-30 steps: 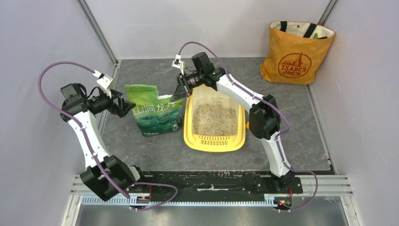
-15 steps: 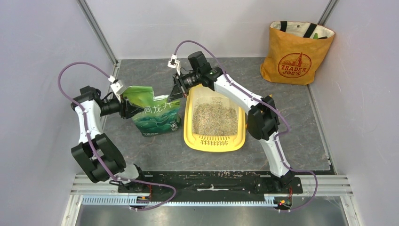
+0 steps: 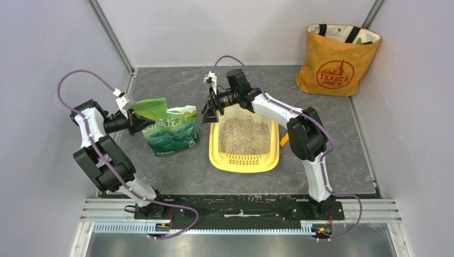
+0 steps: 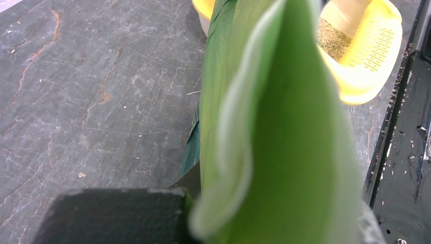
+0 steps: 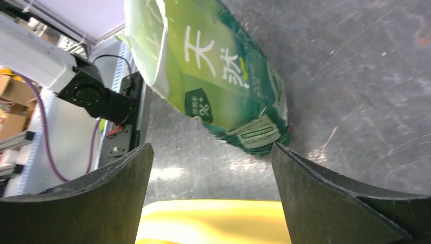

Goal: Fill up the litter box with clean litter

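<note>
The yellow litter box [image 3: 243, 163] lies mid-table with grey-beige clean litter [image 3: 243, 134] spread inside it, its slotted grate at the near end. Left of it stands the crinkly green bag [image 3: 170, 131]. My left gripper [image 3: 139, 124] is shut on the bag's top left edge. In the left wrist view the green bag [image 4: 284, 127] fills the frame beside one dark finger [image 4: 112, 213], with the litter box [image 4: 368, 76] behind. My right gripper [image 3: 210, 113] hangs open and empty over the box's far left corner; the bag [image 5: 218, 66] lies beyond its fingers [image 5: 91, 203].
An orange tote bag [image 3: 337, 53] stands at the back right corner. Grey walls close in the table on three sides. An orange-yellow bit [image 3: 283, 141] pokes out at the box's right rim. Black rail [image 3: 241, 206] runs along the near edge.
My left gripper moved in and shut on the bag's top left edge. My right gripper let go of the bag's right corner, opened, and came down a little. The bag leaned left.
</note>
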You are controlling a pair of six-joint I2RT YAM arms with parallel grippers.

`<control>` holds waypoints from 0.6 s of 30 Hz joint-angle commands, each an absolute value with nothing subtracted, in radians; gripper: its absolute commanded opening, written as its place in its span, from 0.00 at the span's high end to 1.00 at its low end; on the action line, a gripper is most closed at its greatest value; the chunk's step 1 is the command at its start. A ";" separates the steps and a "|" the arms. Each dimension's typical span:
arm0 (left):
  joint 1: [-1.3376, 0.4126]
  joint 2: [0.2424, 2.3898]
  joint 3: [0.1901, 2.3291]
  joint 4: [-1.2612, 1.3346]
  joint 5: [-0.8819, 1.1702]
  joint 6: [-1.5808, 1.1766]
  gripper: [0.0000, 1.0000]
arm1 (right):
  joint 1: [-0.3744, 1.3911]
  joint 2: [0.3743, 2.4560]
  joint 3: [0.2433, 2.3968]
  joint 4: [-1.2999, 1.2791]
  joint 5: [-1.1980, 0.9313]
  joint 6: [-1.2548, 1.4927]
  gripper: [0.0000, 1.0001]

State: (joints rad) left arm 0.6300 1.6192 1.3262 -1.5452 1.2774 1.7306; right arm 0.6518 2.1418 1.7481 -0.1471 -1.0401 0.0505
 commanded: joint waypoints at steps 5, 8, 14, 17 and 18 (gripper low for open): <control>0.638 1.607 1.363 -1.646 1.296 1.868 0.98 | 0.691 2.165 1.744 0.185 -0.950 0.017 0.06; 0.638 1.612 1.371 -1.647 1.294 1.841 0.98 | 0.711 2.186 1.751 0.244 -0.971 0.034 0.07; 0.640 1.626 1.422 -1.646 1.306 1.742 0.98 | 0.733 2.152 1.739 0.267 -1.044 0.081 1.00; 0.642 1.626 1.474 -1.638 1.246 1.661 0.98 | 0.699 2.081 1.772 0.241 -1.048 0.174 1.00; 0.646 1.620 1.486 -1.595 1.214 1.587 0.98 | 0.685 2.060 1.783 0.209 -1.041 0.166 1.00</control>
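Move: The bag's right mouth corner is about 5 cm to the right hand's left, level with it front to back and some 1 cm higher. The bag's body lies roughly 15 cm left, 5 cm back and 9 cm lower. The litter box's middle is about 15 cm right, 6 cm back and 14 cm below. From the left hand, already pinching the opposite mouth edge, that corner is some 17 cm right and 4 cm farther out. The right hand's fingers shut on the bag's right mouth corner and pinch the thin film between their tips. To get there the open hand eases forward a little, then goes about 5 cm left, away from over the box's near rim, drawing slightly back and rising a touch. The wrist turns some 15 degrees, bringing the fingertips nearer level. The left hand keeps its pinch almost in place. ##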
